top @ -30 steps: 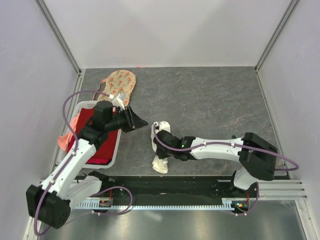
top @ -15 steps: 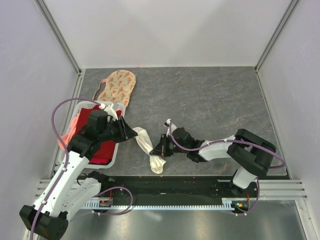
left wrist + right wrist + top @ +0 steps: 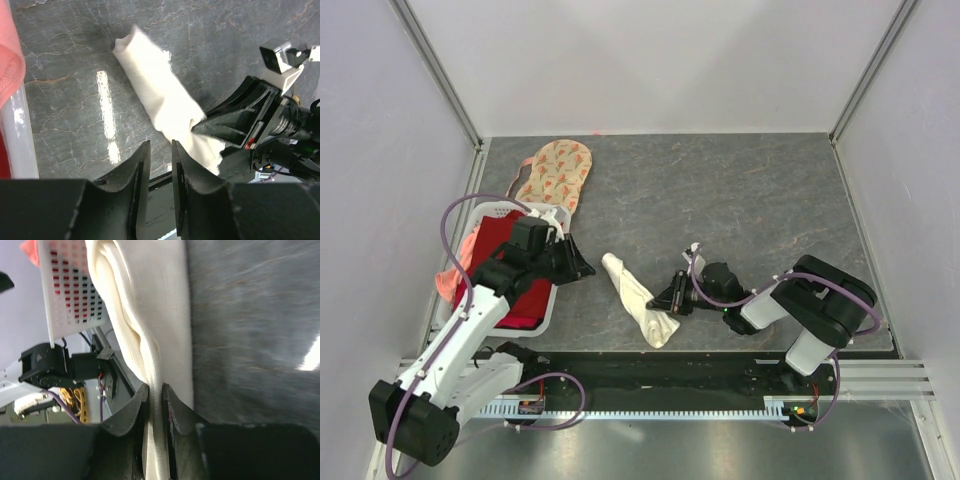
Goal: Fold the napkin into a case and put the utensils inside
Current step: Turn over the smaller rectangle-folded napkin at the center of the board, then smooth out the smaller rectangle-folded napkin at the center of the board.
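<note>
The napkin (image 3: 635, 292) lies on the dark table as a crumpled cream-white roll, slanting from upper left to lower right. My right gripper (image 3: 665, 303) sits low at its lower right end. In the right wrist view a thick fold of the napkin (image 3: 150, 305) runs between the fingers of the right gripper (image 3: 155, 386), pinched on both sides. My left gripper (image 3: 584, 268) hovers just left of the roll's upper end, not touching it. In the left wrist view the left gripper (image 3: 161, 145) shows a narrow empty gap, with the napkin (image 3: 160, 95) beyond it. No case or utensils show in any view.
A white basket (image 3: 557, 216) holding a red cloth (image 3: 510, 272) stands at the left, under my left arm. A pink cloth (image 3: 448, 285) hangs over its outer side. A peach floral cloth (image 3: 556, 172) lies behind it. A black rail (image 3: 660, 375) runs along the near edge.
The right gripper has drawn back to the right and dragged the napkin with it, laying it out as a slanted roll. The left gripper has dropped toward the basket and narrowed, apart from the cloth.
</note>
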Controlling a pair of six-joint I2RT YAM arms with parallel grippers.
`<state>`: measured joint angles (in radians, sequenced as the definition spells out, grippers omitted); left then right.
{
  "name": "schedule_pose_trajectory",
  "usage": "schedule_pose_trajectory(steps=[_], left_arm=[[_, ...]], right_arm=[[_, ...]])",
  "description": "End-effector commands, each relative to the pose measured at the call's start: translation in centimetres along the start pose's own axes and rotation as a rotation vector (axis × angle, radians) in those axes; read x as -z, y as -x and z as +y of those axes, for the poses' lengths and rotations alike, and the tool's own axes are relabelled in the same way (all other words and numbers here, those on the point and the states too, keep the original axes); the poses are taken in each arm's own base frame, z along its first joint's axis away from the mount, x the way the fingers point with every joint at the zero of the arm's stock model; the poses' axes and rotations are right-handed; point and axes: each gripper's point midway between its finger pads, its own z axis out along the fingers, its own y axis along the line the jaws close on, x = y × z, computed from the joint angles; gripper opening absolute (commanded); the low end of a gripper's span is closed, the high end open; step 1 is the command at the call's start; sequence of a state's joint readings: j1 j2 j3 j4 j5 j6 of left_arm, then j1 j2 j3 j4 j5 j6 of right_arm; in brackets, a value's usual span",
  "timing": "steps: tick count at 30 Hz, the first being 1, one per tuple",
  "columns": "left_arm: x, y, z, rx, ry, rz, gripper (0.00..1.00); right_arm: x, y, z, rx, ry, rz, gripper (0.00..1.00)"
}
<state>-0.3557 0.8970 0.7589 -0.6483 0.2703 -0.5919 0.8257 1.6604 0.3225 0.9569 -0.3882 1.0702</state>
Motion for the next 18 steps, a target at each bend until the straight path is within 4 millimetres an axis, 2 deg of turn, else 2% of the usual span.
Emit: schedule_pose_trajectory(steps=[1, 2, 3, 4, 5, 7, 9, 10, 11, 12, 13, 14, 16, 18], left_arm=[[-1.6, 0.8, -0.6, -0.044, -0.018, 0.007, 0.3], [-2.0, 0.7, -0.8, -0.043, -0.022, 0.017, 0.29], [-2.7, 0.2, -1.0, -0.045, -0.017, 0.038, 0.29], [-3.0, 0.3, -1.5, -0.051, -0.022, 0.039, 0.29], [-3.4, 0.5, -2.0, -0.058, -0.036, 0.03, 0.29], [-4.5, 0.0, -2.9, -0.054, -0.05, 0.055, 0.29], [-5.4, -0.2, -3.9, -0.077, -0.059, 0.069, 0.29], [-6.3, -0.2, -4.2, -0.074, -0.053, 0.095, 0.29], [-6.8, -0.3, -4.5, -0.07, -0.065, 0.111, 0.29], [-7.4, -0.1, -5.7, -0.057, -0.118, 0.119, 0.29], [-8.4, -0.2, -5.7, -0.045, -0.118, 0.141, 0.28], [-8.8, 0.0, -5.9, -0.039, -0.121, 0.142, 0.27], [-9.7, 1.0, -6.5, -0.032, -0.127, 0.12, 0.27], [-10.8, 1.6, -6.8, -0.032, -0.133, 0.112, 0.26]], right_arm=[[1.7, 1.7, -0.5, 0.037, 0.034, -0.022, 0.26], [2.3, 2.4, -1.4, 0.031, 0.015, -0.043, 0.29], [2.6, 2.5, -1.5, 0.036, 0.02, -0.028, 0.32], [3.0, 2.3, -2.5, 0.022, -0.018, -0.004, 0.37], [3.5, 3.3, -3.4, 0.051, -0.041, -0.021, 0.41], [4.7, 3.6, -4.5, 0.06, -0.107, -0.009, 0.51], [5.5, 5.7, -5.5, 0.154, -0.196, -0.053, 0.61], [6.6, 4.9, -6.6, 0.147, -0.299, -0.001, 0.63], [6.7, 6.4, -5.5, 0.193, -0.316, -0.016, 0.65], [7.2, 6.8, -5.7, 0.244, -0.355, -0.012, 0.67], [8.3, 6.8, -5.9, 0.245, -0.427, -0.009, 0.67], [8.5, 7.6, -4.9, 0.277, -0.441, -0.017, 0.68], [9.1, 7.2, -4.2, 0.295, -0.474, -0.003, 0.68], [8.5, 6.2, -2.1, 0.307, -0.439, 0.009, 0.66]])
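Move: The folded napkin still has its upper edge between the right fingers; its middle lies about 3 cm left of that hand and 2 cm lower. From the left hand the napkin's middle is roughly 11 cm right, 4 cm back and 13 cm down. Its far end is about 6 cm right and 7 cm ahead of the left hand, equally low, and the basket's middle some 17 cm left, 3 cm ahead and 10 cm down. The napkin's edge is let go as the right fingers open wide and the hand draws about 9 cm right and 6 cm forward, sinking slightly, then lifting some 5 cm clear while its fingers tip down by roughly 20 degrees. Meanwhile the left hand, fingers staying slightly open, comes right and down towards the napkin, edging forward late, without touching it. ##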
